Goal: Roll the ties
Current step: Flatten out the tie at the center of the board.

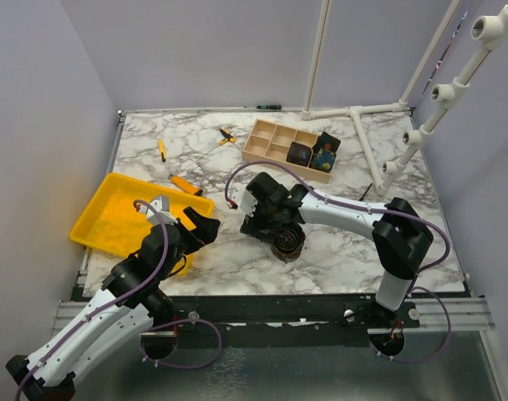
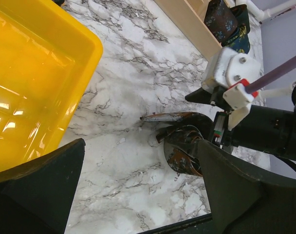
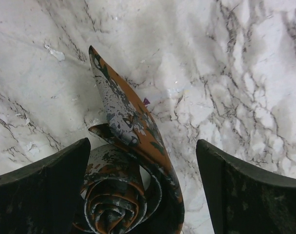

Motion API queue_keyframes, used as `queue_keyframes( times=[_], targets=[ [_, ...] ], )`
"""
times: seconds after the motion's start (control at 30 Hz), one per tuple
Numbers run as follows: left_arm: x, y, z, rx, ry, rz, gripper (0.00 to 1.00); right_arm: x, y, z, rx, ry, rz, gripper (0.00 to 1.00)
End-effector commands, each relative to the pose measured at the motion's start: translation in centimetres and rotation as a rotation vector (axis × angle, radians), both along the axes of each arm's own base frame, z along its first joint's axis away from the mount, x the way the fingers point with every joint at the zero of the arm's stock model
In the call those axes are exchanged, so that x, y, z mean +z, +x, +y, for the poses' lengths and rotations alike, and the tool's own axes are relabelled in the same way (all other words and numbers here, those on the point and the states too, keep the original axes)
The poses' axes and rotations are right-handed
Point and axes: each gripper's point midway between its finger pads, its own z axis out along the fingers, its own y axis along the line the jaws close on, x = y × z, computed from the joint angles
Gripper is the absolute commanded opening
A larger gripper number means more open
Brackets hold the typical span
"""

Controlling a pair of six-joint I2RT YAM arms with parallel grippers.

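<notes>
A rust-brown mottled tie point(image 1: 288, 242) stands rolled up on the marble table near its front edge. Its pointed loose tail point(image 3: 109, 92) curls away from the roll point(image 3: 114, 200). My right gripper point(image 3: 143, 195) is open around the roll, which sits close to the left finger point(image 3: 41, 190); from above the gripper point(image 1: 281, 232) hangs right over it. My left gripper point(image 1: 202, 227) is open and empty by the yellow tray's corner, apart from the roll point(image 2: 184, 148). In the left wrist view my left gripper point(image 2: 143, 195) holds nothing between its fingers. Three dark rolled ties point(image 1: 300, 153) point(image 1: 325, 152) sit in the wooden box.
The wooden divided box point(image 1: 271, 138) stands at the back middle. A yellow tray point(image 1: 104, 221) lies at the left. Orange-handled screwdrivers point(image 1: 161, 149) point(image 1: 185, 184) point(image 1: 226, 135) lie behind it. A white pipe frame point(image 1: 367, 146) stands at the back right.
</notes>
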Motion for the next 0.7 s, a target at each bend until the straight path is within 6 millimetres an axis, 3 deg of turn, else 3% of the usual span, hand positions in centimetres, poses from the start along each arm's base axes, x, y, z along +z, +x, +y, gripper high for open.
queue_keyframes(
  times=[0.0,0.23,0.47,0.53,0.67],
  targets=[
    [0.0,-0.1,-0.8,-0.043,-0.003,-0.009,0.99,-2.2,-1.7,-1.2,0.006,-0.048,0.097,0.92],
    [-0.7,-0.2,-1.4,-0.070,-0.017,0.003,0.99,-4.0,-2.8,-2.2,0.000,-0.075,0.139,0.87],
    [-0.9,-0.3,-1.5,-0.072,-0.023,0.008,0.99,-5.5,-1.6,-2.5,-0.036,-0.127,0.104,0.78],
    [-0.9,-0.3,-1.4,-0.069,-0.024,0.006,0.99,-5.7,-1.0,-2.3,-0.053,-0.136,0.094,0.71],
    [-1.1,-0.3,-1.4,-0.068,-0.023,0.011,0.99,-6.3,-0.5,-2.2,-0.075,-0.158,0.085,0.47]
  ],
)
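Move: The tie stands on edge. Its loose tail, the stretch beside the roll, is about 5 cm below my right hand and some 2 cm back and 2 cm to the right. The rolled part sits about 7 cm to my right hand's right and 4 cm back. The wooden box is some 21 cm ahead and 7 cm right, and the yellow tray's middle about 30 cm left and 2 cm ahead. From my left hand the tail lies about 15 cm right, 4 cm ahead, 15 cm below. I sink my right hand about 5 cm towards the table, also bringing it some 2 cm back and 2 cm right, so the open fingers come down astride the tie's loose tail just left of the roll. The wrist tilts roughly 10 degrees on the way, and low down the fingers close to a bit over half open, narrowing around the tail but not shut. ##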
